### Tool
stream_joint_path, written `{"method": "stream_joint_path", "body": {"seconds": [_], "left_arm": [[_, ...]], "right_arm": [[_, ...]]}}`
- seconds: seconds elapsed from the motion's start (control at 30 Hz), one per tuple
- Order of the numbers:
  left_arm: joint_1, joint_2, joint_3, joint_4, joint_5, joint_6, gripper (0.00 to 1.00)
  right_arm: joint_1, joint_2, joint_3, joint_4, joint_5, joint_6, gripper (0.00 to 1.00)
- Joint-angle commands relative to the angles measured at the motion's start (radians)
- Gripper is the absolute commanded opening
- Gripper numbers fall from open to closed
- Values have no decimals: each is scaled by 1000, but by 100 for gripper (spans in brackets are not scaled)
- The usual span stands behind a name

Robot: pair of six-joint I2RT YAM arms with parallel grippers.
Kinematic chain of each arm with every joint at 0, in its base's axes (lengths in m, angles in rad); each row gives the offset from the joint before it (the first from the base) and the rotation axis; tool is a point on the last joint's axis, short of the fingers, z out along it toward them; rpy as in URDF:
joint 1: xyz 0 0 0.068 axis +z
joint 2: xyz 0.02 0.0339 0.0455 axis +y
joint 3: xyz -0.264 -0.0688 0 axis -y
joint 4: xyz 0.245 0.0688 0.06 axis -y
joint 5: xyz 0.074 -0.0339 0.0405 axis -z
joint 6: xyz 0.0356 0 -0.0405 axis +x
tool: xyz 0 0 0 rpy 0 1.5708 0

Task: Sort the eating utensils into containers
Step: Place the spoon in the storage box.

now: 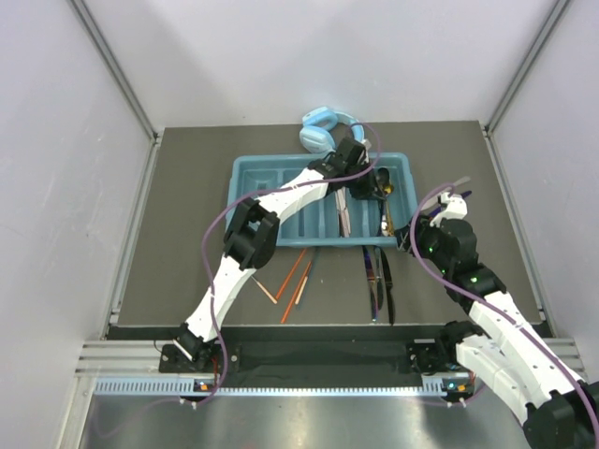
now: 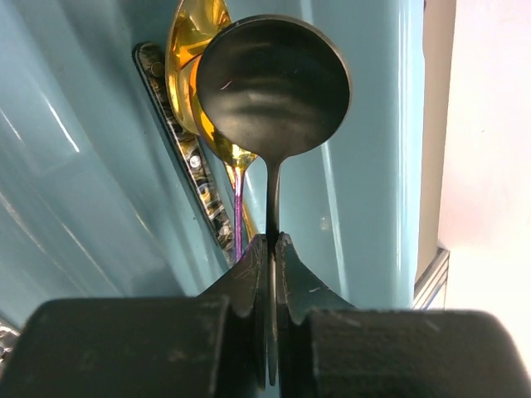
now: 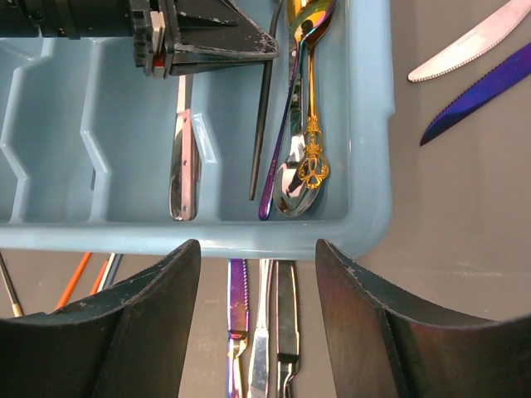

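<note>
My left gripper (image 1: 360, 184) is shut on the thin handle of a dark spoon (image 2: 274, 87), held over the rightmost compartment of the teal tray (image 1: 245, 178). A gold spoon (image 2: 192, 50) and a purple-handled utensil (image 3: 282, 141) lie in that compartment beneath it. A silver utensil (image 3: 182, 166) lies in the neighbouring compartment. My right gripper (image 3: 257, 274) stands open just outside the tray's near rim (image 3: 274, 236), above three knives (image 3: 261, 332) lying side by side on the table. Orange chopsticks (image 1: 290, 279) lie in front of the tray.
Light blue headphones (image 1: 323, 126) sit behind the tray's far edge. Two more knives, one silver (image 3: 465, 46) and one blue-purple (image 3: 481, 91), lie on the dark mat right of the tray. The left arm (image 1: 281, 201) stretches across the tray.
</note>
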Motion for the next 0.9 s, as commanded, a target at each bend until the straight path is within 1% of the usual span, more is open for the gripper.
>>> {"method": "stream_joint_path", "body": {"seconds": [0.0,0.03,0.13,0.23,0.3,0.37,0.53,0.63,0.73,0.77,0.8,0.83,0.87], "left_arm": [[0,8,32,40,-7,-23,9],[-2,10,35,40,-7,-25,12],[0,13,35,42,-4,-28,16],[0,15,33,40,2,-31,23],[0,15,32,40,3,-31,25],[0,10,32,40,3,-31,32],[3,-19,4,40,-16,-14,33],[23,-77,-42,19,-19,7,38],[46,-203,-136,-38,-98,72,39],[51,-296,-182,-26,-149,95,39],[60,-345,-275,-15,-172,125,40],[67,-394,-319,-7,-184,135,41],[78,-478,-360,8,-185,141,42]], "right_arm": [[-15,3,28,11,16,-11,58],[-15,4,28,11,16,-11,58],[-16,9,29,11,16,-14,58],[-15,12,29,13,16,-14,58],[-15,9,28,13,16,-14,58],[-16,12,26,13,18,-14,58],[-16,15,25,17,13,-14,58],[-15,15,25,16,12,-13,58],[-15,11,23,13,15,-16,58],[-16,9,22,14,16,-17,58],[-16,6,19,17,16,-19,58],[-16,9,14,25,19,-20,58],[-18,14,12,29,19,-20,58]]}}
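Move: The left hand still holds the black spoon's handle just below its bowl, inside the storage box's right-end compartment; the compartment's middle lies about 2 cm back, 2 cm to the right and some 3 cm below. The golden spoon already lies there, its middle 4 cm back and 2 cm right of the hand, while the pink-handled knives rest 4 cm back and 9 cm left. From the idle right hand, the compartment's middle is 9 cm ahead, 3 cm left and about 10 cm below. Opening its fingers from shut to a little under half wide, the left hand lets go of the black spoon's handle over the box's right compartment, almost staying in place as it eases up about 1 cm. Only at the end does it pull away quickly, about 4 cm to the left and 2 cm higher, back over the neighbouring compartment. ##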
